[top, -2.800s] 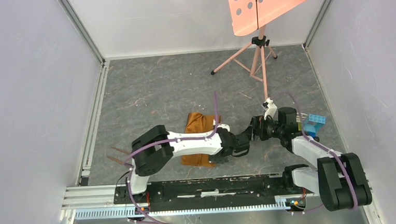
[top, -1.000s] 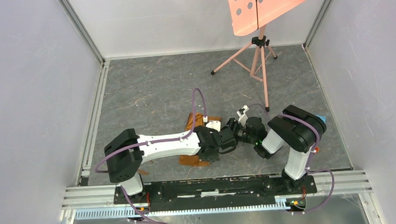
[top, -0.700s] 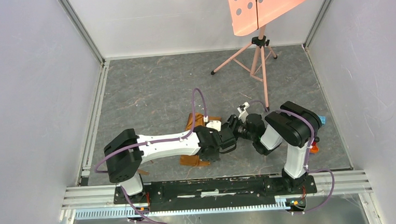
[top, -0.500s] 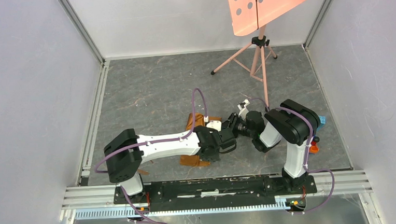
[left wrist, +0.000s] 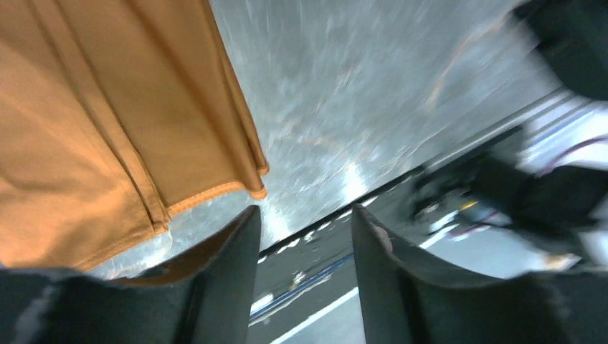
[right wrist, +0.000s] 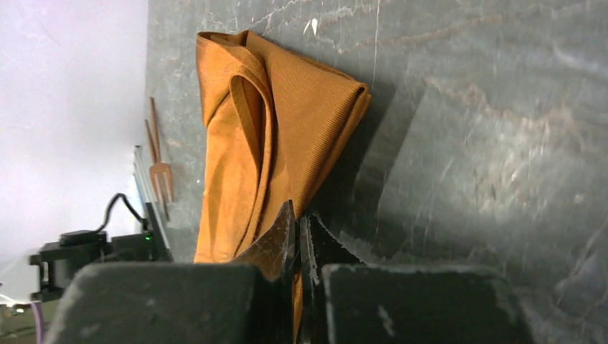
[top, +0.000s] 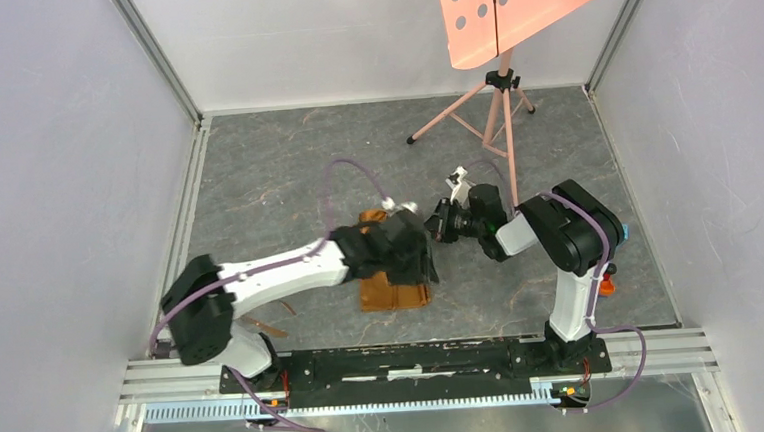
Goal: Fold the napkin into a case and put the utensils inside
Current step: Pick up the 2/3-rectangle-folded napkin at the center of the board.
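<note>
The orange-brown napkin (top: pixel 394 293) lies folded into a narrow oblong on the grey table, its far half hidden under my left arm. In the right wrist view the napkin (right wrist: pixel 265 122) runs from the far end down to my right gripper (right wrist: pixel 298 218), which is shut with a strip of the cloth's near edge between its fingers. My left gripper (left wrist: pixel 305 236) hovers over the napkin's (left wrist: pixel 107 129) corner, open, with nothing between its fingers. From above, the left gripper (top: pixel 418 259) and right gripper (top: pixel 438 225) nearly meet. The copper utensils (right wrist: pixel 159 168) lie to the left of the cloth, near the left arm's base (top: pixel 268 328).
A salmon perforated panel (top: pixel 521 7) stands on a tripod (top: pixel 492 109) at the back right. A blue block (top: pixel 623 231) and a red one (top: pixel 606 284) peek out behind the right arm. White walls close in both sides; a metal rail (top: pixel 417 359) borders the front.
My left gripper has opened, let go of the napkin and swung back over it. My right gripper moved in toward the cloth and shut. The napkin's front end now shows.
</note>
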Motion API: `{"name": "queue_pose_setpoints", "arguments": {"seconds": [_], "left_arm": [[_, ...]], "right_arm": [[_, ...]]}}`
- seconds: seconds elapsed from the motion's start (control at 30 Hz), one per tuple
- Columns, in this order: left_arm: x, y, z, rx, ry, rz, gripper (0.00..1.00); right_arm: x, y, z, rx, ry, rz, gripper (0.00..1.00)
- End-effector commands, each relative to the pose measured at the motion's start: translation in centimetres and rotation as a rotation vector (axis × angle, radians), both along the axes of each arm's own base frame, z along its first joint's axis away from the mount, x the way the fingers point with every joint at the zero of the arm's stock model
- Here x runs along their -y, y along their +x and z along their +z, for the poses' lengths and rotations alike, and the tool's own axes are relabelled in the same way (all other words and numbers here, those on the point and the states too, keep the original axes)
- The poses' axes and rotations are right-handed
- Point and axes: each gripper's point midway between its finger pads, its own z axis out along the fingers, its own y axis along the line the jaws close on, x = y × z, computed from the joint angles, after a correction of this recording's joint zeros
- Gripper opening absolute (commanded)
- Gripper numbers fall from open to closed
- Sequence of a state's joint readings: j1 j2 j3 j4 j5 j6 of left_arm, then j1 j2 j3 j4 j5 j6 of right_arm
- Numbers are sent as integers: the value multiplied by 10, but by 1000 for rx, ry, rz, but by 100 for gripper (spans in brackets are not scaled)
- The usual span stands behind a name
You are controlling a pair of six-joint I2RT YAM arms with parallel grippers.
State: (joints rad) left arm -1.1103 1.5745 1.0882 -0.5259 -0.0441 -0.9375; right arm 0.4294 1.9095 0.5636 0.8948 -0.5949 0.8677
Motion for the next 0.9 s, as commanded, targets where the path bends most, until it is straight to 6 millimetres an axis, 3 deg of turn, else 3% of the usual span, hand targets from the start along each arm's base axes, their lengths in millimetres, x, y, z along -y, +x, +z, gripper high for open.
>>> {"name": "queue_pose_setpoints", "arguments": {"seconds": [0.0, 0.13, 0.3, 0.53, 0.67, 0.87], "left_arm": [[-3, 70, 71, 97, -378, 72, 46], [-40, 135, 55, 109, -395, 238, 19], [-55, 180, 7, 88, -349, 319, 7], [-74, 204, -41, 107, -242, 410, 2], [-83, 206, -70, 69, -179, 437, 2], [-85, 201, -90, 40, -165, 435, 2]], "right_arm": [[0, 1, -10, 53, -114, 129, 0], [2, 11, -11, 53, -170, 126, 0], [6, 21, -8, 55, -253, 116, 0], [0, 29, 2, 63, -367, 89, 0], [-9, 33, 10, 67, -458, 51, 0], [-27, 35, 27, 69, -627, -74, 0]]}}
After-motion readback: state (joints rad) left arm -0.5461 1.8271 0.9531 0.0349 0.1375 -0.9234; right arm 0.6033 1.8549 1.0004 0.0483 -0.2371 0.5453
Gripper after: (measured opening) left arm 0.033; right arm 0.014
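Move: The napkin's middle lies about 11 cm ahead of the open left hand, 6 cm to its left and 9 cm below. Its far edge, where that hand is bound, is some 22 cm ahead and 7 cm left, with the wooden utensils roughly 33 cm left and 2 cm ahead. From the right hand, already gripping the cloth's far right part, the napkin's middle is about 5 cm back, 6 cm left and slightly lower; the tripod foot is 19 cm right, 5 cm ahead. Fast and arching, the left hand swings about 20 cm forward and 8 cm left over the napkin, climbing 5 cm before sinking some 12, turning counter-clockwise and shutting its fingers on the way, so that closed tips come down into the far-end fold. The right keeps its pinch, easing 2–3 cm forward, then as far left, its fingers tipping about 30 degrees steeper. ##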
